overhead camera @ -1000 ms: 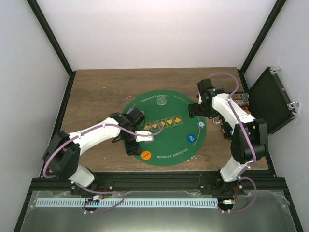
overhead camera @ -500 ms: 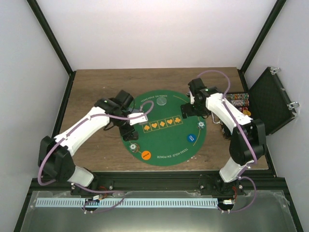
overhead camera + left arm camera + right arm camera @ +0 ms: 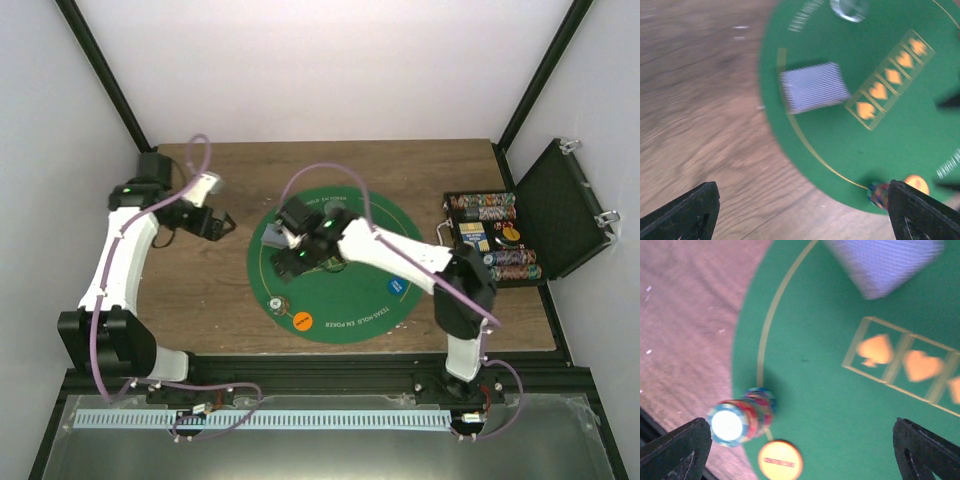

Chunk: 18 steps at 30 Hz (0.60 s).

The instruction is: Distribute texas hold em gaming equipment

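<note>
A grey-backed deck of cards [image 3: 274, 236] [image 3: 814, 87] [image 3: 886, 261] lies on the left part of the round green mat [image 3: 385, 262]. A stack of poker chips [image 3: 273, 303] [image 3: 739, 421] [image 3: 878, 194] stands at the mat's left rim, with an orange disc [image 3: 301, 321] [image 3: 780, 460] beside it. A blue disc [image 3: 396, 286] lies on the mat's right side, and a clear disc [image 3: 849, 7] shows near its far edge. My left gripper [image 3: 221, 224] [image 3: 802, 220] hangs open and empty over bare wood, left of the mat. My right gripper [image 3: 286, 266] [image 3: 800, 455] is open and empty above the mat, between deck and chip stack.
An open black case [image 3: 548, 205] at the right table edge holds rows of chips [image 3: 484, 208] and more discs. The mat [image 3: 920, 115] [image 3: 840, 405] carries a row of orange suit marks [image 3: 888, 79] [image 3: 900, 360]. Wooden table [image 3: 200, 290] surrounds it, with white walls behind.
My left arm has swung off the mat to the far left, its jaws widening. My right arm has reached from the case side across the mat to its left part.
</note>
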### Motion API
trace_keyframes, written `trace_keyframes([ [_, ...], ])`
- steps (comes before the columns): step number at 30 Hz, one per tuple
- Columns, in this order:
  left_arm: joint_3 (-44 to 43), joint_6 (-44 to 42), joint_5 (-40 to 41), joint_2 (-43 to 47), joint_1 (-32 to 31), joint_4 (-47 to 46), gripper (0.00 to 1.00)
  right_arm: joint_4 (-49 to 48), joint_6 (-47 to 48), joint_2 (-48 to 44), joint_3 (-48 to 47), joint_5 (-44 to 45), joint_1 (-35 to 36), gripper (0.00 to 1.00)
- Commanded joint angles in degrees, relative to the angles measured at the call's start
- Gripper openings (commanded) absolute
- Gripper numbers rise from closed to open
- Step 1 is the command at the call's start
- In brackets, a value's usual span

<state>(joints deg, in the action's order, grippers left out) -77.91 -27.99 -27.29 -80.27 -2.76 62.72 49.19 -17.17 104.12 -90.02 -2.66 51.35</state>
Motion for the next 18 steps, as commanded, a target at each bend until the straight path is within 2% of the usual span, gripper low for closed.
trace_keyframes([
  [1, 0.15, 9.09, -1.73, 0.64, 10.26, -4.67, 0.93, -1.81, -4.53, 6.95, -5.54, 1.99, 6.50, 1.00],
  [7, 2.86, 8.70, -1.89, 1.66, 11.34, -5.70, 0.93, 5.42, -5.66, 16.71, -14.22, 6.37, 10.71, 1.00],
  [14, 2.48, 7.43, -2.44, 1.52, 11.30, -4.55, 0.93, 7.29, -7.10, 21.05, -15.69, 5.94, 11.81, 1.00],
  [18, 2.56, 7.19, -2.29, 1.51, 11.32, -4.62, 0.93, 6.45, -7.05, 22.14, -15.34, 3.85, 12.91, 0.94],
])
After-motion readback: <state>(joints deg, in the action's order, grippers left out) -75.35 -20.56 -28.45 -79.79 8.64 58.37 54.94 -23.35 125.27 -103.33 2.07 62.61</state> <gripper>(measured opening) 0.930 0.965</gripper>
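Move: Behind the right hand by some 7 cm, about 7 cm to its left and 12 cm below it, the chip stack stands on the left rim of the green mat. The orange disc lies about 6 cm to the right of the stack and 4 cm nearer the base; the card deck is roughly 8 cm ahead and 7 cm left of the right hand. From the left hand the stack is about 12 cm back and 17 cm right, well below. Sinking about 10 cm towards the chip stack, the right hand first sweeps left and back some 8 cm, then drops almost straight down, its fingers swinging nearer to vertical and staying wide open above and around the stack, with no touch to be seen. The left hand clears off to the left by about 6 cm, turning counter-clockwise, then waits. ##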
